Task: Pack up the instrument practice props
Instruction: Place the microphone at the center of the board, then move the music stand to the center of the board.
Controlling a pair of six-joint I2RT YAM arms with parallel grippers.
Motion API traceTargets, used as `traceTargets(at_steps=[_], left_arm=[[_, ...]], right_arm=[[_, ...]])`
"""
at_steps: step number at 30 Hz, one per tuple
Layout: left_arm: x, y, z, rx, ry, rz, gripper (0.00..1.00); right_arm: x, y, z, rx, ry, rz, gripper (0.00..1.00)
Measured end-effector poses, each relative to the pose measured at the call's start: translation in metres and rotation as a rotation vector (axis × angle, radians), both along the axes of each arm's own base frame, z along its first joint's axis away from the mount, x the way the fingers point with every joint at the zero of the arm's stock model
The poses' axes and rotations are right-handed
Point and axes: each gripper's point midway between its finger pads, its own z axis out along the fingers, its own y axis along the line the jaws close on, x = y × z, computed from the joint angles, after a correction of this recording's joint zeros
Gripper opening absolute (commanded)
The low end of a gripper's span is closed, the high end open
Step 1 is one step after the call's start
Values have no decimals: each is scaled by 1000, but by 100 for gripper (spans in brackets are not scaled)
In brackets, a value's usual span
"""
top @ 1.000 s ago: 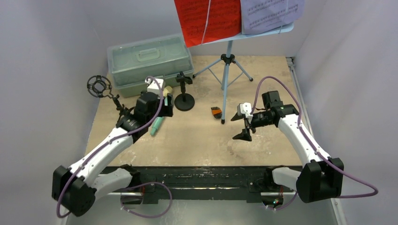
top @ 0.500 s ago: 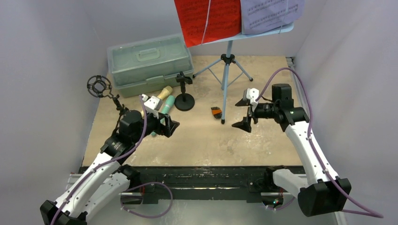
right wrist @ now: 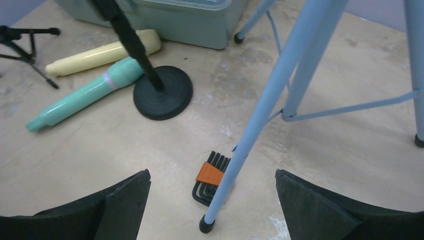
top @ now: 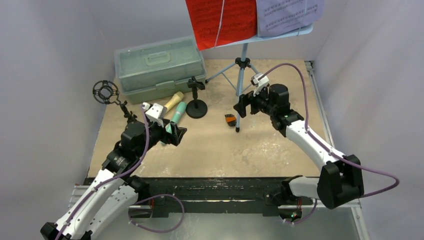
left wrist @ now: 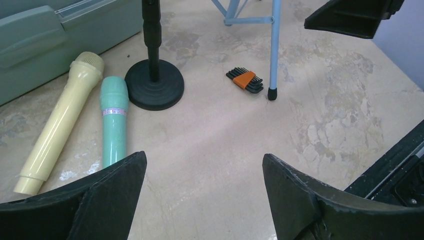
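Note:
The tan microphone and teal microphone lie side by side by the round-base mic holder. A ring-top tripod holder stands at the left edge. The light-blue music rack carries a red sheet and a purple sheet. My left gripper hovers open just near of the teal microphone, nothing between its fingers. My right gripper is open, and the rack's front leg runs down just ahead of its fingers, untouched.
A pale green case with a handle sits shut at the back left, close behind the microphones. A set of hex keys in an orange holder lies by the foot of the rack's front leg. Grey walls close in both sides.
My left arm has drawn back from the microphones toward the near side. My right arm has swung left and farther in, up to the rack's front leg, its jaws wider.

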Motion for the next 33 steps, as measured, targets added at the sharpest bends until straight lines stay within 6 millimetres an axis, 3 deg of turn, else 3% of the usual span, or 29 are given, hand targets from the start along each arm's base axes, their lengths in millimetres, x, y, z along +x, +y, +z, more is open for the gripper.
traceTargets(at_steps=[12, 27, 30, 33], left_arm=[[2, 6, -4, 15, 9, 33, 86], [2, 7, -8, 25, 22, 38, 86], [2, 7, -8, 24, 22, 38, 86], [2, 7, -8, 25, 22, 38, 86]], right_arm=[[53, -11, -20, 26, -59, -303, 83], [60, -3, -38, 27, -34, -327, 68], [61, 0, -43, 22, -25, -325, 56], [62, 2, -52, 15, -6, -322, 34]])
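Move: The right hand, wide open, has the upper part of the music stand's front leg about 7 cm ahead, 1 cm to its left and 5 cm lower. The leg's foot is some 2 cm ahead, 2 cm left and 19 cm below; the hex key set lies 6 cm ahead, 6 cm left, also 19 cm below. The black mic stand is roughly 11 cm ahead, 22 cm left, 9 cm down. From the left hand that leg part lies some 20 cm ahead, 28 cm right and 7 cm lower. The right hand reaches forward about 6 cm to the music stand's front leg, swinging its fingers clockwise by almost 20 degrees so that the leg comes in between them. With the forward reach nearly spent it sinks along the leg, some 5 cm in all and fastest at the end, while the fingers close from fully open to about half, the leg standing close against the left finger, still short of a pinch. ##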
